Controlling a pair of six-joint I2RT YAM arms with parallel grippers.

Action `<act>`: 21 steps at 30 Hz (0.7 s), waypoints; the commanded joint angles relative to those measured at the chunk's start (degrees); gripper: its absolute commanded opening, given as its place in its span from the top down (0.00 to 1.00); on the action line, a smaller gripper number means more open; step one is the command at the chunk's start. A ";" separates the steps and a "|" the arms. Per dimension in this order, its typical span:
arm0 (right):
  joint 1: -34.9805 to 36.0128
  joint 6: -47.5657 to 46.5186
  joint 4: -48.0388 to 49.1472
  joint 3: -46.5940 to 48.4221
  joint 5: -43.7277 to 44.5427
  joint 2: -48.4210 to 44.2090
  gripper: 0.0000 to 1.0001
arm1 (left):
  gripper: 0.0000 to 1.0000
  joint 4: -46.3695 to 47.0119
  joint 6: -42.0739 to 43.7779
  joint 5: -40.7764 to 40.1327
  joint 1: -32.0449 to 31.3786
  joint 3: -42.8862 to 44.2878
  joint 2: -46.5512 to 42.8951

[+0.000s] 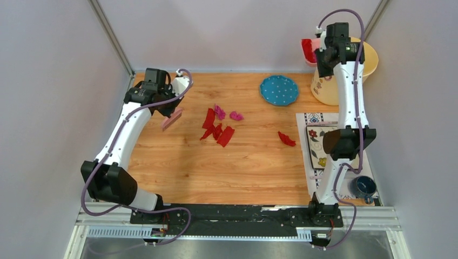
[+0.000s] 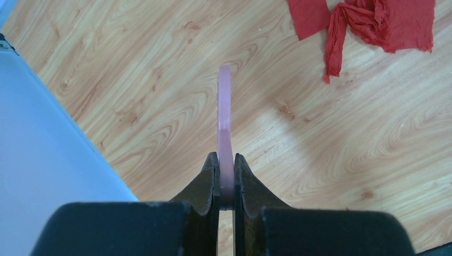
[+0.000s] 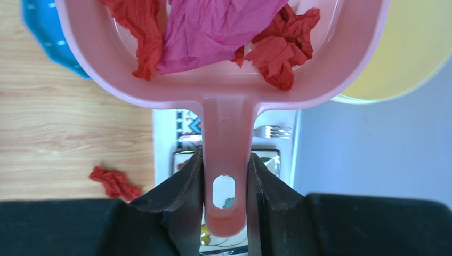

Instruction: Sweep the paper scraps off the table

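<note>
On the table (image 1: 243,167), several red and magenta paper scraps (image 1: 217,128) lie in a loose cluster at the middle. One red scrap (image 1: 286,138) lies apart to the right, also visible from the right wrist (image 3: 114,182). My left gripper (image 1: 164,110) is shut on a pale pink brush (image 2: 224,106), held edge-on above the wood left of the red scraps (image 2: 368,21). My right gripper (image 3: 225,160) is shut on the handle of a pink dustpan (image 3: 224,90), raised at the far right (image 1: 309,49). Red and magenta scraps (image 3: 213,26) lie in the pan.
A yellow bin (image 1: 329,86) stands at the back right beside the raised dustpan. A blue dotted plate (image 1: 279,89) lies left of it. A white placemat (image 1: 313,121) carries a flowered dish (image 1: 316,145) and a fork (image 3: 273,131). A dark mug (image 1: 364,186) sits near right. Grey walls close both sides.
</note>
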 commanded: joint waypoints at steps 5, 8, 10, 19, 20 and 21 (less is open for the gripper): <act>-10.50 -1.68 12.76 2.88 6.25 -0.21 1.00 | 1.00 -1.91 0.29 -0.35 0.31 2.69 1.72; -12.35 -3.61 18.90 2.79 10.98 0.40 1.00 | 1.00 -1.91 0.38 -0.70 0.31 2.87 2.34; -12.35 -8.70 22.96 0.08 13.63 0.32 1.00 | 1.00 -1.83 0.38 -0.79 0.31 2.95 2.60; -12.00 -40.28 58.89 -19.16 27.79 -1.53 1.00 | 1.00 -1.30 1.35 -0.79 0.31 1.29 1.37; -12.00 -43.57 65.37 -19.97 29.28 -1.35 1.00 | 1.00 -1.21 1.70 -0.88 0.31 1.11 1.28; -12.00 -47.26 68.22 -20.93 29.47 -1.18 1.00 | 1.00 -1.12 1.79 -0.79 0.31 0.85 0.94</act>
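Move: The right hand holds the pink dustpan, loaded with scraps, by its handle; the yellow bin it is bound for stands about 13 cm ahead and 13 cm to the right, its middle some 17 cm below the hand. The blue plate lies about 18 cm ahead and 17 cm left, and the lone red scrap some 11 cm back and 16 cm left, both about 28 cm below. From the left hand, the bin is roughly 23 cm ahead, 82 cm right and 9 cm lower. The right hand keeps its grip on the dustpan handle and swings quickly to the right, about 19 cm in all, past the bin's middle towards its right side, rising some 4 cm and turning a little clockwise. As the sideways swing slows it pushes about 5 cm forward and rolls the pan's left side down some 35 degrees towards the bin, its front tipping up a little, while the left hand sinks slightly with the brush still held. ##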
